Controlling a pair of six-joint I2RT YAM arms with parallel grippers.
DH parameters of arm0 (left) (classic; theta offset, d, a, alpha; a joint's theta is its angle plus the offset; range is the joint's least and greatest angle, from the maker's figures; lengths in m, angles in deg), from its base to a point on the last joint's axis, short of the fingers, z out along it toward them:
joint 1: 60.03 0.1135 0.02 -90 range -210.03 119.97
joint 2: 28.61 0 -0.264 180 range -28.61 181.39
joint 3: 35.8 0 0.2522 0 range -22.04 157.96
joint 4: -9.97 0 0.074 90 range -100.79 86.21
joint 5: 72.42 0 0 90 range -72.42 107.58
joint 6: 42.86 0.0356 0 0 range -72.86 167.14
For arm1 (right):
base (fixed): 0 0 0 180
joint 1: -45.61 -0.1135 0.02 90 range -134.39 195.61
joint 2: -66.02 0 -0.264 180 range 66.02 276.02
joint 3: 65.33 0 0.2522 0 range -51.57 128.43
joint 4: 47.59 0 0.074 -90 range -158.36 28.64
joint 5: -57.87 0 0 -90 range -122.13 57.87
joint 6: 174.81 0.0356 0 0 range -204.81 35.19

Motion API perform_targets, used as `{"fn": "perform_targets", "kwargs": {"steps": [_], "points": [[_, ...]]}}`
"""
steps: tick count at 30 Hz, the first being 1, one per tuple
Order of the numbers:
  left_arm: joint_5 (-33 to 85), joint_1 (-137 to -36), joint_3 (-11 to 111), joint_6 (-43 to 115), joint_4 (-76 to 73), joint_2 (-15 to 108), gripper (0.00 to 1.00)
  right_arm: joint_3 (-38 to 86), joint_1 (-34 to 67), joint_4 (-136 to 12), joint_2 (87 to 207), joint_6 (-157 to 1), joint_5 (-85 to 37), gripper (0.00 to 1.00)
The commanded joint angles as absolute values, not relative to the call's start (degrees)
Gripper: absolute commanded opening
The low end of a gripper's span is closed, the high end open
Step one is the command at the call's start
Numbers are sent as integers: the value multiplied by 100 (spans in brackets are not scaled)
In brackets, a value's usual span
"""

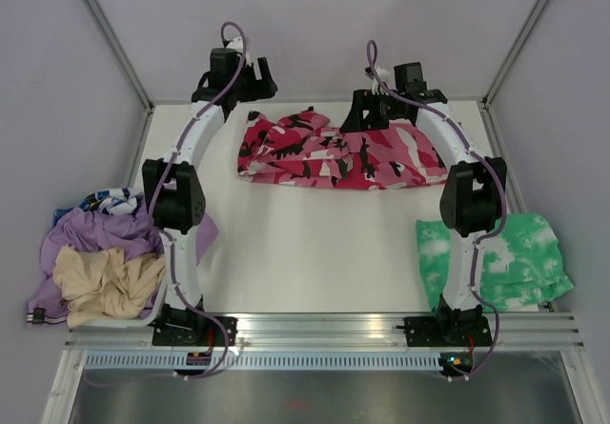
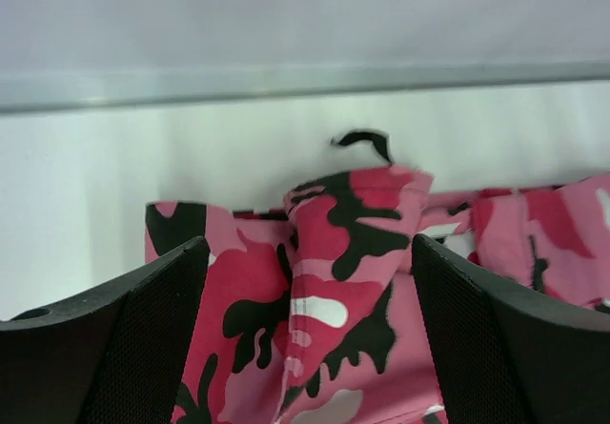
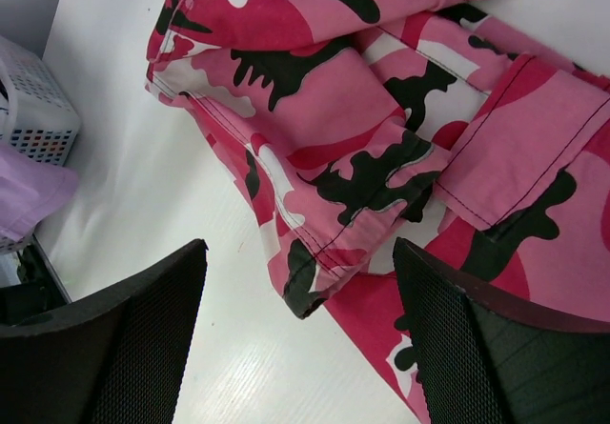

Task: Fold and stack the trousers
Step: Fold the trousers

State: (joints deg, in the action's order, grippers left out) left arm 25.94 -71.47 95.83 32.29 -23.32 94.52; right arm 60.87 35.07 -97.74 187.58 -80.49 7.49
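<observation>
The pink, red, white and black camouflage trousers (image 1: pixel 338 152) lie folded into a wide band at the back of the white table. My left gripper (image 1: pixel 257 86) hovers at their far left end, open. In the left wrist view its fingers (image 2: pixel 143 338) stand wide apart on either side of a raised fold of the trousers (image 2: pixel 343 281), touching nothing. My right gripper (image 1: pixel 367 114) is over the band's middle back edge, also open. In the right wrist view a folded corner of the trousers (image 3: pixel 381 110) lies on the table between the spread fingers (image 3: pixel 496 348).
A pile of lilac and beige clothes (image 1: pixel 95 262) fills a white basket (image 3: pixel 29 110) at the left edge. A green-and-white tie-dye garment (image 1: pixel 505 257) lies at the right, by the right arm's base. The back wall rises just behind the trousers.
</observation>
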Motion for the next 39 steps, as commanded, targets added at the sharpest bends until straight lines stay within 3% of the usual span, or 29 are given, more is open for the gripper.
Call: {"fn": "perform_targets", "kwargs": {"steps": [1, 12, 21, 24, 29, 33, 36, 39], "points": [[3269, -7207, 9653, 2948, -2270, 10076, 91, 5795, 3471, -9117, 18582, -7584, 619, 86], [3709, -7225, 9539, 2930, -1549, 10823, 88, 5451, 3550, -9027, 18573, -7461, 522, 86], [3858, -7268, 9661, 2754, -1294, 11219, 77, 5276, 3621, -8957, 18582, -7364, 496, 85], [4112, -7286, 9635, 2623, -1066, 11219, 56, 5240, 3656, -8948, 18564, -7373, 470, 85], [4280, -7391, 9635, 2596, -758, 11246, 36, 5223, 3691, -8869, 18626, -7224, 470, 84], [4236, -7471, 9522, 2745, -600, 11089, 11, 5205, 3709, -8851, 18670, -7162, 374, 84], [4078, -7558, 8986, 3035, -389, 10546, 2, 5056, 3752, -8764, 18670, -7092, 102, 83], [4104, -7646, 8117, 3456, 269, 10000, 2, 4828, 3840, -8615, 18643, -6847, -162, 83]]}}
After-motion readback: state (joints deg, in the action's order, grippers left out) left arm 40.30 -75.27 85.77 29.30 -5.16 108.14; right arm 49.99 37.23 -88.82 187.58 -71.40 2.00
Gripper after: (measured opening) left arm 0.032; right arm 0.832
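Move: From the left gripper, the raised fold of the trousers that it will pinch is about 7 cm to the right, 1 cm ahead and some 16 cm below. The black strap sticks out roughly 5 cm ahead and 12 cm right; the bundle's outer left corner is about 4 cm ahead and 3 cm left, both low on the table. For the right gripper, that fold is some 23 cm left, 6 cm ahead and 10 cm below. Drop the open left gripper about 15 cm, quickly, onto the trousers, then ease it some 8 cm to the right while shutting the fingers to pinch the raised fold, turning the wrist about 15 degrees clockwise and tipping it slightly down; draw back a touch at the end. Let the right gripper sink about 5 cm and drift slightly right, still wide open over the cloth. ##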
